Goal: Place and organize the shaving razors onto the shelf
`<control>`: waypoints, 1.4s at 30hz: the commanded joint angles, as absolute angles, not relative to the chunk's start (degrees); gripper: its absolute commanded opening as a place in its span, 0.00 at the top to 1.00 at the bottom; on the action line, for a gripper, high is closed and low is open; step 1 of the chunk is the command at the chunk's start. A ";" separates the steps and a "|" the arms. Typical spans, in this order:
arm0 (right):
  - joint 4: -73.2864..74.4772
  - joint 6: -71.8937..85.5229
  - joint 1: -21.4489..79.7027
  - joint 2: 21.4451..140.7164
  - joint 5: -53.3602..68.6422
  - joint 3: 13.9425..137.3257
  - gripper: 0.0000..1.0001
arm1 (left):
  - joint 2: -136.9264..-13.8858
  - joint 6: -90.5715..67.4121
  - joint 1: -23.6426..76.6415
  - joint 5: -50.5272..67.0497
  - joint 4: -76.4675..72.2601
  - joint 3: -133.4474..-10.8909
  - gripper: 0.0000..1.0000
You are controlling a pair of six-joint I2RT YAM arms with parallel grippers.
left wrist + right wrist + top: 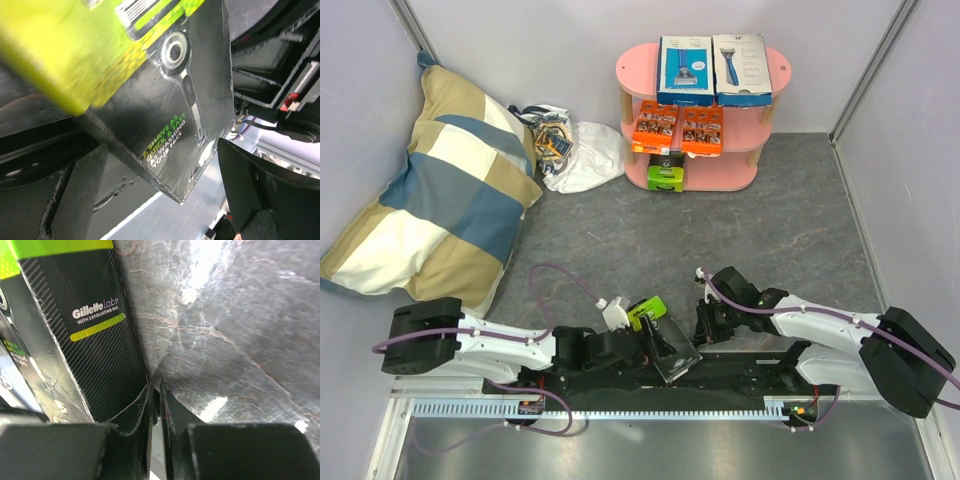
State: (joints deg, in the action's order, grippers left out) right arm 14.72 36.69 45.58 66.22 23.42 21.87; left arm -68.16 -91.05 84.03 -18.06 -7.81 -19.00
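A black razor box with a lime-green end (665, 345) lies tilted on the floor between the two arms. My left gripper (652, 347) is open wide, and the box (165, 115) fills the space between its fingers (270, 195) without being clamped. My right gripper (705, 322) is shut and empty, its tips (156, 390) on the floor against the box's black side (95, 340). The pink shelf (630, 70) stands far back. A blue box (685, 70) and a white box (741, 68) are on top. Two orange cards (656, 125) (702, 128) rest on the middle board, and a lime-green box (666, 175) sits at the bottom.
A large checked pillow (430, 190) leans in the left corner. A white plastic bag (570, 145) of small items lies left of the shelf. Walls close in on both sides. A slotted rail (600, 408) runs along the near edge by the arm bases.
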 commanded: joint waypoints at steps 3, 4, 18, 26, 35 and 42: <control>14.77 36.47 46.49 68.37 24.96 23.91 0.82 | -64.43 -87.98 84.20 -28.03 9.13 -20.04 0.01; 14.77 36.39 46.49 68.55 24.87 23.99 0.82 | -63.99 -87.37 84.29 -28.56 9.40 -20.04 0.01; 8.18 35.95 46.49 71.46 28.91 21.98 0.83 | -72.24 -83.69 84.90 -29.44 -12.19 -13.98 0.01; 2.11 36.65 46.41 70.31 33.48 19.95 0.83 | -74.01 -72.26 85.51 -32.43 -34.97 -9.85 0.06; -1.23 37.62 46.49 67.68 33.84 21.00 0.83 | -70.57 -59.95 86.57 -31.73 -44.81 -11.34 0.20; -1.49 37.35 46.41 67.06 32.17 22.41 0.83 | -69.70 -57.66 86.57 -29.79 -53.59 -8.71 0.57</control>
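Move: The black razor box with the green end lies slantwise under the wide-open left gripper: its middle is about 3 cm ahead, 1 cm to the right and some 3 cm below the hand. Its green end is roughly 8 cm ahead and 4 cm left, and the right gripper's tips are about 7 cm to the right and 3 cm farther out. From the right hand, the box's middle is level with it and about 7 cm to its left. Forward and left, sinking slightly over the razor box, the left hand goes about 3 cm with its fingers open, then swings back right; it tips its fingertips up some 30 degrees while closing them onto the box's sides, rising 2–3 cm and edging forward. The nearly shut right fingers stay at the box's right side, nudging 1–2 cm left, then 2 cm back. ##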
